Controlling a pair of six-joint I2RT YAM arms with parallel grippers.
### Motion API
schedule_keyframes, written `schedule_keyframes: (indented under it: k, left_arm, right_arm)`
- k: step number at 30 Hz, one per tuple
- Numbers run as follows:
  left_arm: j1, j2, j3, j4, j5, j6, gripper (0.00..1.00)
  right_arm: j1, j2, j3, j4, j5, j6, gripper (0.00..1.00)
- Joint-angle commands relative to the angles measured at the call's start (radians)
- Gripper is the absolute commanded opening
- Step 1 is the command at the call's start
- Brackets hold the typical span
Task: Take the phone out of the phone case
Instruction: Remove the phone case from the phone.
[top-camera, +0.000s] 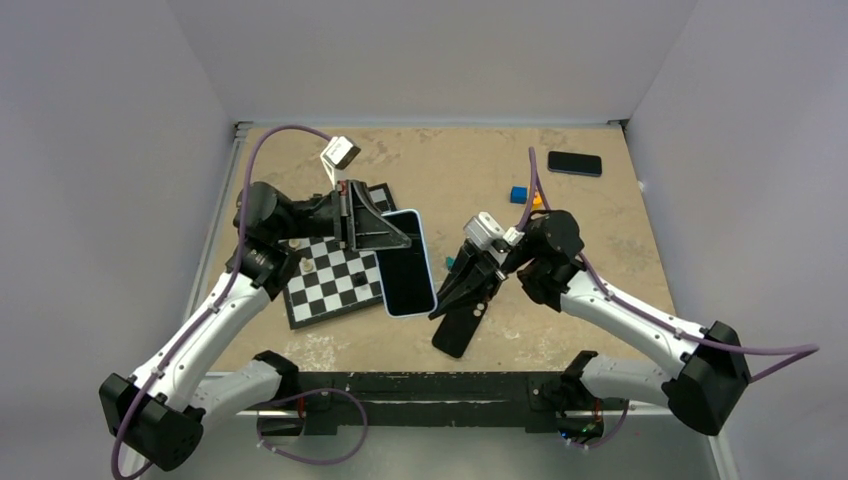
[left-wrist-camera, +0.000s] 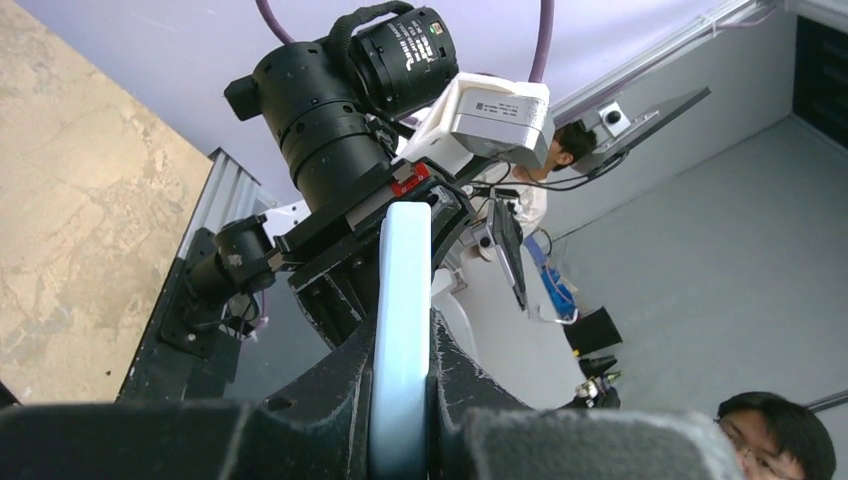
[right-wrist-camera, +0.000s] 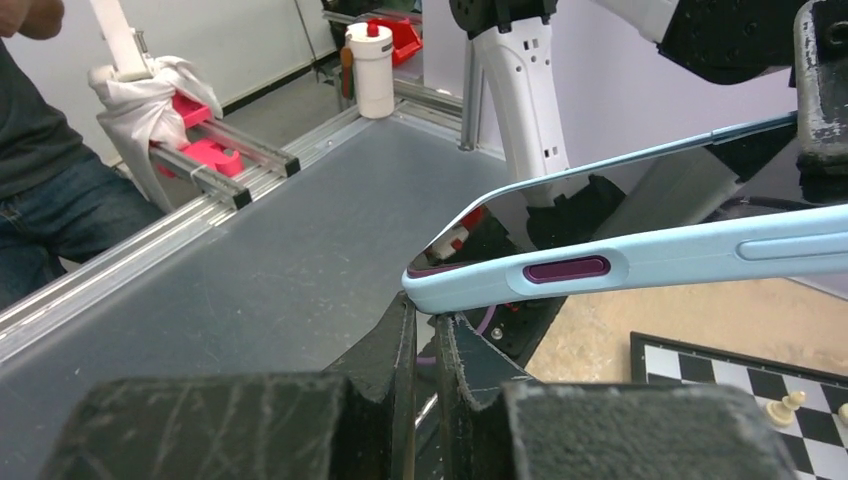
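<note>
The phone (top-camera: 408, 268), black screen up with a light-blue rim, hangs tilted over the edge of the chessboard. My left gripper (top-camera: 392, 238) is shut on its upper left edge. In the left wrist view the pale blue edge (left-wrist-camera: 404, 260) is clamped between both pads. Another black phone, with two small round spots, lies on the table right of the phone and apart from it. My right gripper (top-camera: 448, 306) is at the light-blue case's lower right corner, its jaws closed to a thin slit (right-wrist-camera: 428, 322) just under the phone's corner (right-wrist-camera: 560, 272). The case itself is plain to see in the right wrist view.
A chessboard (top-camera: 330, 285) with a few small pieces lies under the left arm. An all-black phone slab (top-camera: 574, 163) rests at the back right. A blue cube (top-camera: 518, 194) and an orange bit (top-camera: 537, 200) sit behind the right arm. Walls close in the table on three sides.
</note>
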Motion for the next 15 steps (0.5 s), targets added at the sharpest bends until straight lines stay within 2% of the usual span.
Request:
schedule_keyframes:
  k: [1, 3, 4, 6, 8, 11, 15]
  left_arm:
    - [-0.028, -0.020, -0.010, 0.029, -0.023, -0.044, 0.00]
    - [-0.028, -0.041, -0.005, 0.001, -0.047, -0.003, 0.00]
    - [-0.026, -0.058, 0.006, -0.040, -0.065, 0.034, 0.00]
    - [-0.026, -0.080, 0.046, -0.165, -0.100, 0.139, 0.00]
    - [-0.027, -0.102, 0.077, -0.264, -0.140, 0.227, 0.00]
    - [-0.025, -0.111, 0.105, -0.317, -0.166, 0.284, 0.00]
    - [-0.025, -0.101, 0.125, -0.354, -0.172, 0.323, 0.00]
  right_arm:
    - [-0.015, 0.017, 0.096, -0.094, 0.328, -0.113, 0.00]
    - [-0.015, -0.011, 0.063, -0.162, 0.426, -0.125, 0.00]
    - [-0.014, -0.028, 0.034, -0.167, 0.427, -0.115, 0.04]
    - [-0.014, -0.071, -0.038, -0.174, 0.426, -0.071, 0.39]
    - [-0.014, -0.114, -0.101, -0.209, 0.415, -0.040, 0.56]
    - [-0.014, -0.199, -0.162, -0.331, 0.455, 0.001, 0.61]
    - [-0.014, -0.288, -0.193, -0.346, 0.413, 0.065, 0.55]
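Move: The right fingertips are already on the near right corner of the light-blue phone case. Its middle lies about 6 cm ahead, 4 cm left and 4 cm above that hand. The left hand still grips the encased phone, its middle some 2 cm back and 2 cm below, straight in line sideways. From the right hand, an empty black case lies on the table about 5 cm ahead, 6 cm right, 30 cm below. The right hand opens, freeing the phone case's corner, and moves about 4 cm down and forward, turning clockwise. ##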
